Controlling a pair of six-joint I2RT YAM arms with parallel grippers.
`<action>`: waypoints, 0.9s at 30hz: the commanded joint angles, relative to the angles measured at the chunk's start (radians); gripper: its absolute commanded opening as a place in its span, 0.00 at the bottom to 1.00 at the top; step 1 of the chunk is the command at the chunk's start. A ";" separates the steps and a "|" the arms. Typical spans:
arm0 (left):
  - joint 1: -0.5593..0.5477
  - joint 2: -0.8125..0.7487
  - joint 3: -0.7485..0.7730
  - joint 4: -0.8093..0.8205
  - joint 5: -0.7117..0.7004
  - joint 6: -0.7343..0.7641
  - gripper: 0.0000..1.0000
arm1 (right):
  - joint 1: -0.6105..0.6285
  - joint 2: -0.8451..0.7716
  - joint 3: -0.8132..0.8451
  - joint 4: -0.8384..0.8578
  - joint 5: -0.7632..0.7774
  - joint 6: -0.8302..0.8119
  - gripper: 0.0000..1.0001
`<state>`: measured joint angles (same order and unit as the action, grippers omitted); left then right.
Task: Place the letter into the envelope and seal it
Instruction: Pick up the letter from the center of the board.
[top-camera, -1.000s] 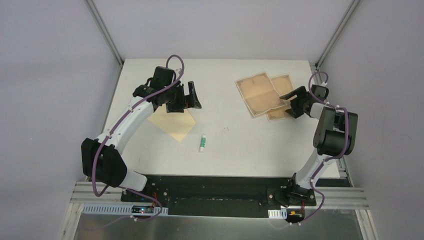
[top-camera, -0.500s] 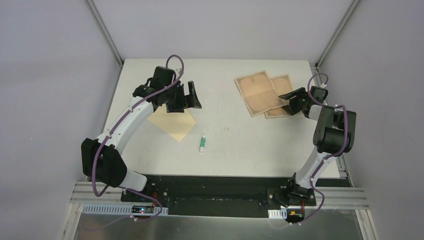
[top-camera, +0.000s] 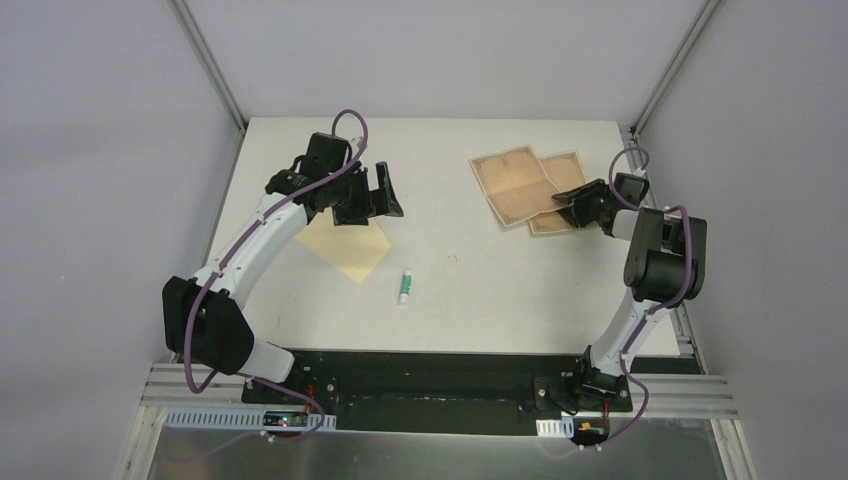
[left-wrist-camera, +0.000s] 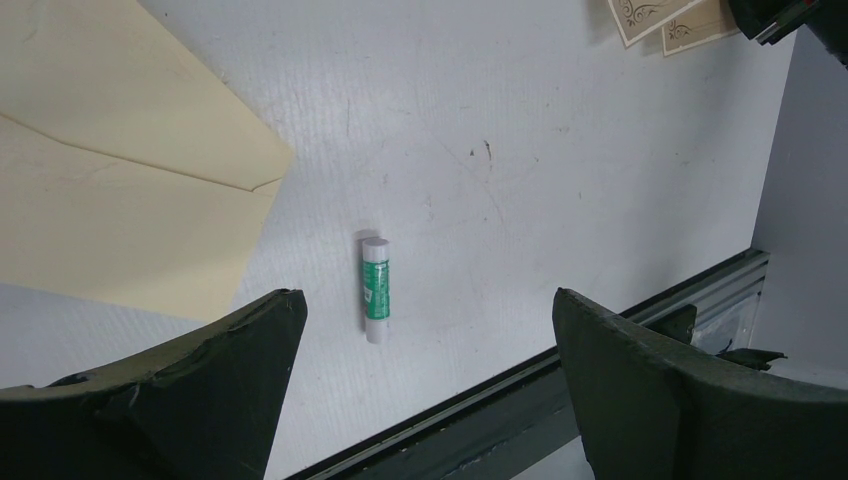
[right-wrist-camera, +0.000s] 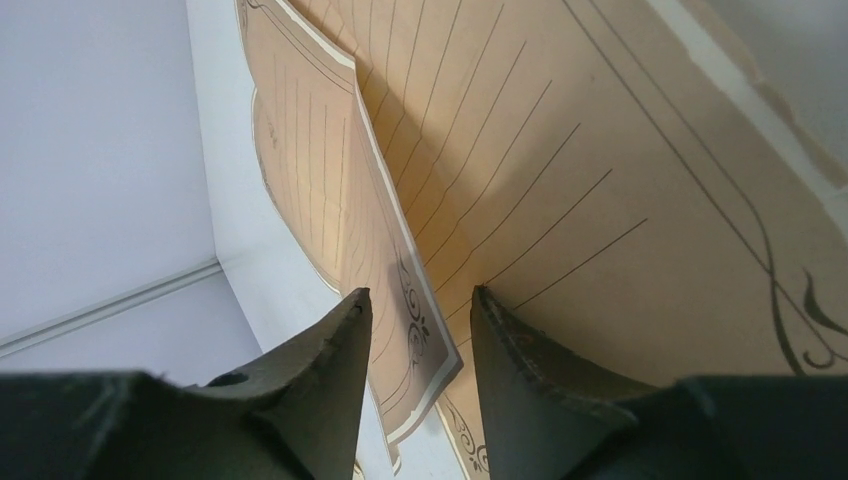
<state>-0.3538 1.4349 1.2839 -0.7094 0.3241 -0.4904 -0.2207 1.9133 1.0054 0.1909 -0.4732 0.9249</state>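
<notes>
Two tan letter sheets with ornate borders lie overlapped at the back right, the upper letter (top-camera: 513, 187) over a second sheet (top-camera: 566, 164). My right gripper (top-camera: 563, 198) is low at their right edge. In the right wrist view the upper letter's (right-wrist-camera: 318, 190) corner is lifted between the right gripper's (right-wrist-camera: 415, 300) jaws, which are narrow but still gapped, so open. The pale yellow envelope (top-camera: 350, 250) lies flat at the left, flap out, also in the left wrist view (left-wrist-camera: 120, 190). My left gripper (top-camera: 388, 194) hovers above it, wide open and empty (left-wrist-camera: 425, 310).
A small white-and-green glue stick (top-camera: 405, 286) lies mid-table between the arms, also below the left gripper (left-wrist-camera: 375, 290). The table's near edge has a black rail (left-wrist-camera: 560, 370). Grey walls and frame posts border the table on both sides.
The right gripper's jaws have narrowed around the upper letter's corner, and its wrist has shifted slightly back. The left arm has not moved.
</notes>
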 joint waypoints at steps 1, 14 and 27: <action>-0.008 -0.030 -0.003 0.046 0.029 -0.019 0.99 | 0.013 0.015 0.027 0.061 -0.016 0.018 0.42; -0.007 -0.016 0.012 0.053 0.027 -0.008 0.99 | 0.040 0.031 0.103 0.036 -0.015 0.035 0.02; 0.005 -0.004 0.106 0.047 0.003 0.103 0.97 | 0.182 -0.176 0.388 -0.338 -0.073 -0.226 0.00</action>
<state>-0.3534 1.4353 1.3178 -0.6922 0.3382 -0.4507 -0.1116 1.8824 1.2243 -0.0090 -0.4927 0.8227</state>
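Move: The letter, the left and upper of two overlapping sheets, has its middle about 10 cm left of the right hand, 4 cm ahead and 1 cm below; its raised right-hand edge already stands between the half-open fingers. The second sheet, underneath, is centred some 2 cm ahead and 2 cm to the right of that hand, 1 cm below. From the left hand the letter lies roughly 35 cm right, 18 cm ahead and 16 cm down. The letter's right-hand edge gets pinched as the right hand sinks about 1 cm, easing left, and its half-open fingers close fully. With the edge held, the hand then goes forward a little and climbs off the second sheet, faster and faster, up and left, ending some 6 cm higher and 5 cm farther left, turned about 10 degrees counter-clockwise. ##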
